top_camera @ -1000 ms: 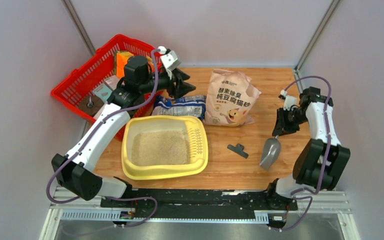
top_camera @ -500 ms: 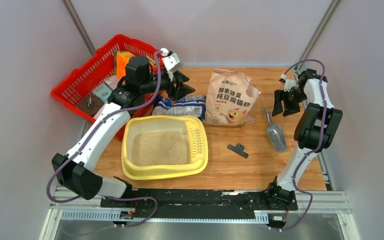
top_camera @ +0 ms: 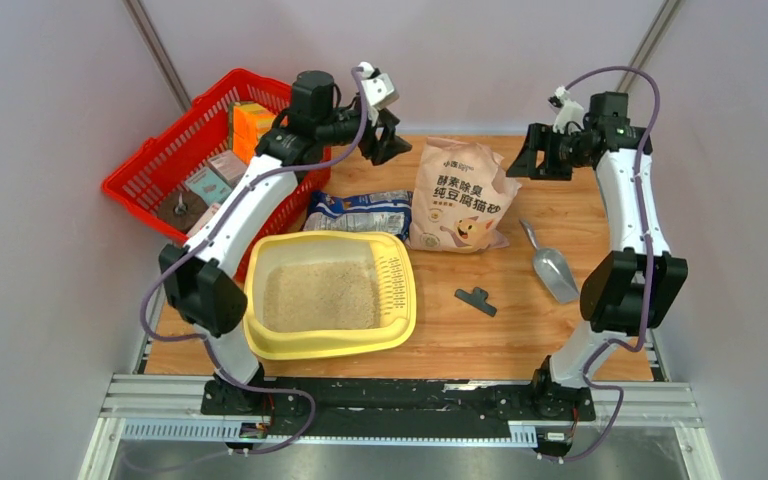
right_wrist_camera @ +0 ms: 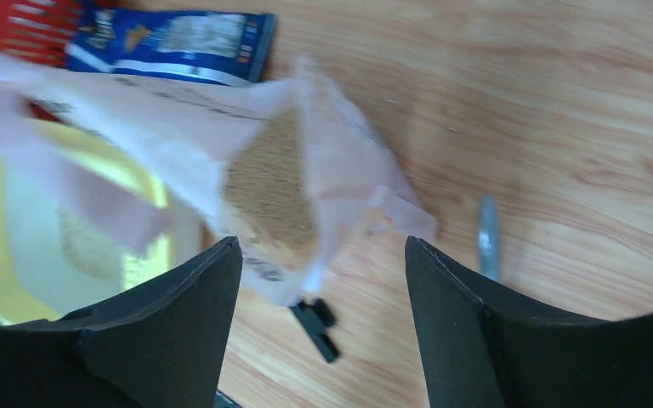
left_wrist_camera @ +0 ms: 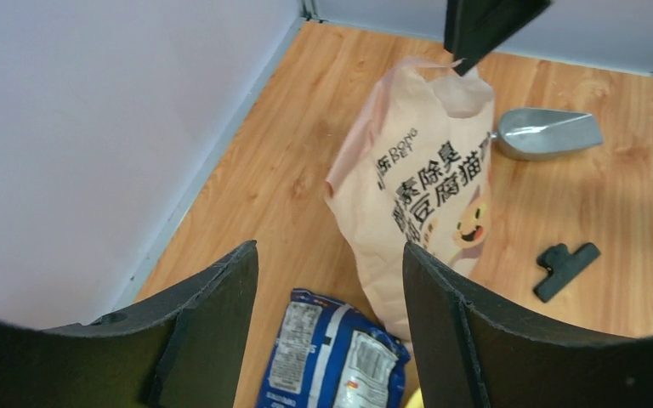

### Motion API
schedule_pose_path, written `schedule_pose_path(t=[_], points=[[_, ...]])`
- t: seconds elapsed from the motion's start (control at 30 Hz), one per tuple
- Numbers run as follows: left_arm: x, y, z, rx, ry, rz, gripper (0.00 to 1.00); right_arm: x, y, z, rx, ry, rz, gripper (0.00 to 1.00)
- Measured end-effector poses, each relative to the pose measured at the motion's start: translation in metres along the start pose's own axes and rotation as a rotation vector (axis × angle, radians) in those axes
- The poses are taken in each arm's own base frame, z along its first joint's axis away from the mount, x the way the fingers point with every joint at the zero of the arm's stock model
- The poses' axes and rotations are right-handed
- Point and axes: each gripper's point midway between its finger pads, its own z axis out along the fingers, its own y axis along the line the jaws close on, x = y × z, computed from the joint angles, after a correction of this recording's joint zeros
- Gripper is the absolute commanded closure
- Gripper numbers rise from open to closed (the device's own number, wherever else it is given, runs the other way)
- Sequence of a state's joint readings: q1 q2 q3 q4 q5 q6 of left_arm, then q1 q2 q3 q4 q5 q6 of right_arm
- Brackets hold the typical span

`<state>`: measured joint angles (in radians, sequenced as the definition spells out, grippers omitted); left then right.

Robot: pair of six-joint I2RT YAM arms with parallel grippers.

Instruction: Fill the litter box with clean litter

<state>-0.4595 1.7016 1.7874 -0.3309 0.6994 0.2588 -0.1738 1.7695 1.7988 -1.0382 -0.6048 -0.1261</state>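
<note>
The pale-yellow litter box (top_camera: 328, 346) sits front left on the table with beige clean litter (top_camera: 320, 295) in it. Behind it stands the tan litter bag (top_camera: 460, 195), and the right wrist view looks into its open top at the litter (right_wrist_camera: 272, 183). My left gripper (top_camera: 388, 140) hovers open to the left of the bag's top, with the bag (left_wrist_camera: 425, 195) ahead of its empty jaws (left_wrist_camera: 330, 255). To the right of the bag's top my right gripper (top_camera: 528, 160) hangs open, and nothing is between its fingers (right_wrist_camera: 323, 246).
A metal scoop (top_camera: 552, 265) lies on the table right of the bag, and a black clip (top_camera: 475, 299) lies in front of the bag. A blue-and-white bag (top_camera: 360, 212) lies between the litter box and a red basket (top_camera: 175, 170) holding several items at back left.
The right gripper let go of the scoop, which now lies on the table, then opened and swung up and back toward the bag's top. The left gripper moved back and slightly right.
</note>
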Motion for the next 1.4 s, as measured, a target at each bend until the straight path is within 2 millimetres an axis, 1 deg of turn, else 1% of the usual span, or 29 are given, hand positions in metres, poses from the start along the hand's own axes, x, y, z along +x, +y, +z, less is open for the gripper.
schedule_pose_path(t=[0.07, 0.1, 0.13, 0.17, 0.27, 0.4, 0.43, 0.47, 0.5, 0.53, 0.57, 0.6, 0.63, 0.67, 0.7, 0.73, 0.77, 0.8, 0.83, 0.87, 0.9, 0.93, 0.97, 1.0, 1.07, 1.13, 1.2, 1.4], points=[[0.005, 0.01, 0.015, 0.005, 0.01, 0.007, 0.29, -0.004, 0.025, -0.003, -0.047, -0.023, -0.001, 0.27], [0.009, 0.014, 0.022, 0.009, 0.015, 0.008, 0.29, -0.007, 0.034, -0.004, -0.065, -0.032, 0.004, 0.27], [0.014, 0.016, 0.029, 0.015, 0.022, 0.006, 0.29, -0.009, 0.039, -0.004, -0.076, -0.038, 0.01, 0.27], [0.019, 0.018, 0.035, 0.021, 0.03, 0.003, 0.28, -0.01, 0.04, -0.002, -0.081, -0.041, 0.02, 0.27], [0.034, 0.018, 0.053, 0.044, 0.053, -0.005, 0.29, -0.009, 0.035, 0.007, -0.081, -0.027, 0.06, 0.28], [0.048, 0.014, 0.074, 0.072, 0.067, -0.024, 0.3, 0.0, 0.029, 0.025, -0.065, 0.018, 0.084, 0.29], [0.051, 0.013, 0.078, 0.077, 0.068, -0.031, 0.33, 0.003, 0.029, 0.029, -0.061, 0.031, 0.082, 0.3], [0.054, 0.011, 0.083, 0.083, 0.07, -0.04, 0.35, 0.006, 0.031, 0.033, -0.055, 0.044, 0.079, 0.34], [0.057, 0.009, 0.087, 0.088, 0.072, -0.048, 0.38, 0.01, 0.033, 0.037, -0.05, 0.058, 0.072, 0.37], [0.061, 0.008, 0.09, 0.093, 0.075, -0.054, 0.48, 0.014, 0.036, 0.041, -0.045, 0.07, 0.066, 0.39], [0.063, 0.006, 0.094, 0.1, 0.077, -0.061, 0.55, 0.018, 0.038, 0.045, -0.039, 0.083, 0.059, 0.45], [0.065, 0.004, 0.095, 0.107, 0.078, -0.068, 0.63, 0.021, 0.039, 0.048, -0.03, 0.093, 0.056, 0.49], [0.066, 0.001, 0.098, 0.114, 0.08, -0.08, 0.75, 0.025, 0.039, 0.051, -0.018, 0.103, 0.053, 0.53], [0.066, -0.002, 0.099, 0.124, 0.079, -0.085, 0.8, 0.029, 0.037, 0.053, 0.002, 0.113, 0.056, 0.59], [0.066, -0.005, 0.099, 0.136, 0.076, -0.093, 0.84, 0.032, 0.035, 0.055, 0.021, 0.119, 0.057, 0.63], [0.064, -0.008, 0.1, 0.147, 0.071, -0.099, 0.93, 0.034, 0.031, 0.055, 0.045, 0.123, 0.06, 0.65], [0.061, -0.011, 0.1, 0.159, 0.06, -0.104, 0.97, 0.036, 0.026, 0.055, 0.081, 0.124, 0.066, 0.7], [0.06, -0.013, 0.1, 0.165, 0.056, -0.114, 1.0, 0.038, 0.022, 0.053, 0.108, 0.121, 0.067, 0.72], [0.061, -0.016, 0.099, 0.172, 0.053, -0.12, 1.0, 0.04, 0.018, 0.051, 0.131, 0.12, 0.07, 0.75], [0.06, -0.019, 0.097, 0.179, 0.048, -0.127, 1.0, 0.041, 0.015, 0.048, 0.159, 0.117, 0.074, 0.81], [0.06, -0.022, 0.094, 0.183, 0.043, -0.132, 1.0, 0.043, 0.012, 0.043, 0.184, 0.108, 0.075, 0.85], [0.059, -0.026, 0.091, 0.187, 0.039, -0.139, 1.0, 0.044, 0.011, 0.039, 0.2, 0.102, 0.079, 0.88], [0.058, -0.03, 0.086, 0.191, 0.037, -0.146, 1.0, 0.045, 0.012, 0.033, 0.211, 0.093, 0.082, 0.94], [0.057, -0.034, 0.082, 0.198, 0.035, -0.156, 1.0, 0.046, 0.014, 0.028, 0.219, 0.08, 0.085, 0.96], [0.056, -0.044, 0.073, 0.209, 0.037, -0.184, 1.0, 0.047, 0.019, 0.016, 0.227, 0.055, 0.088, 0.99], [0.054, -0.053, 0.068, 0.219, 0.034, -0.208, 1.0, 0.048, 0.025, 0.005, 0.228, 0.031, 0.091, 1.0], [0.054, -0.06, 0.065, 0.228, 0.028, -0.225, 1.0, 0.053, 0.031, -0.003, 0.225, 0.021, 0.094, 1.0], [0.052, -0.077, 0.06, 0.256, 0.024, -0.281, 1.0, 0.074, 0.035, -0.012, 0.224, 0.027, 0.118, 1.0]])
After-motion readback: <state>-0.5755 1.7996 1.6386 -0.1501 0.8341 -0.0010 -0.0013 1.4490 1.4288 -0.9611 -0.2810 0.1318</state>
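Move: The litter bag's open mouth stands between the grippers: its left rim is about 3 cm ahead of the left hand, 8 cm right and 8 cm lower, its right rim about 4 cm left of the right hand, 1 cm back and 5 cm lower. From the left hand, the blue bag lies some 3 cm back, 7 cm left and 27 cm down. The scoop lies about 15 cm back, 12 cm right and 18 cm below the right hand. The litter bag's rim is pinched from both sides. The left hand sweeps some 8 cm right and down, slightly forward, and shuts on the left edge; the right dips leftward and closes on the right edge a little later. Both draw the rim back towards the robot, around 7 cm, the left hand's fingers tipping down and the right easing up slightly. ##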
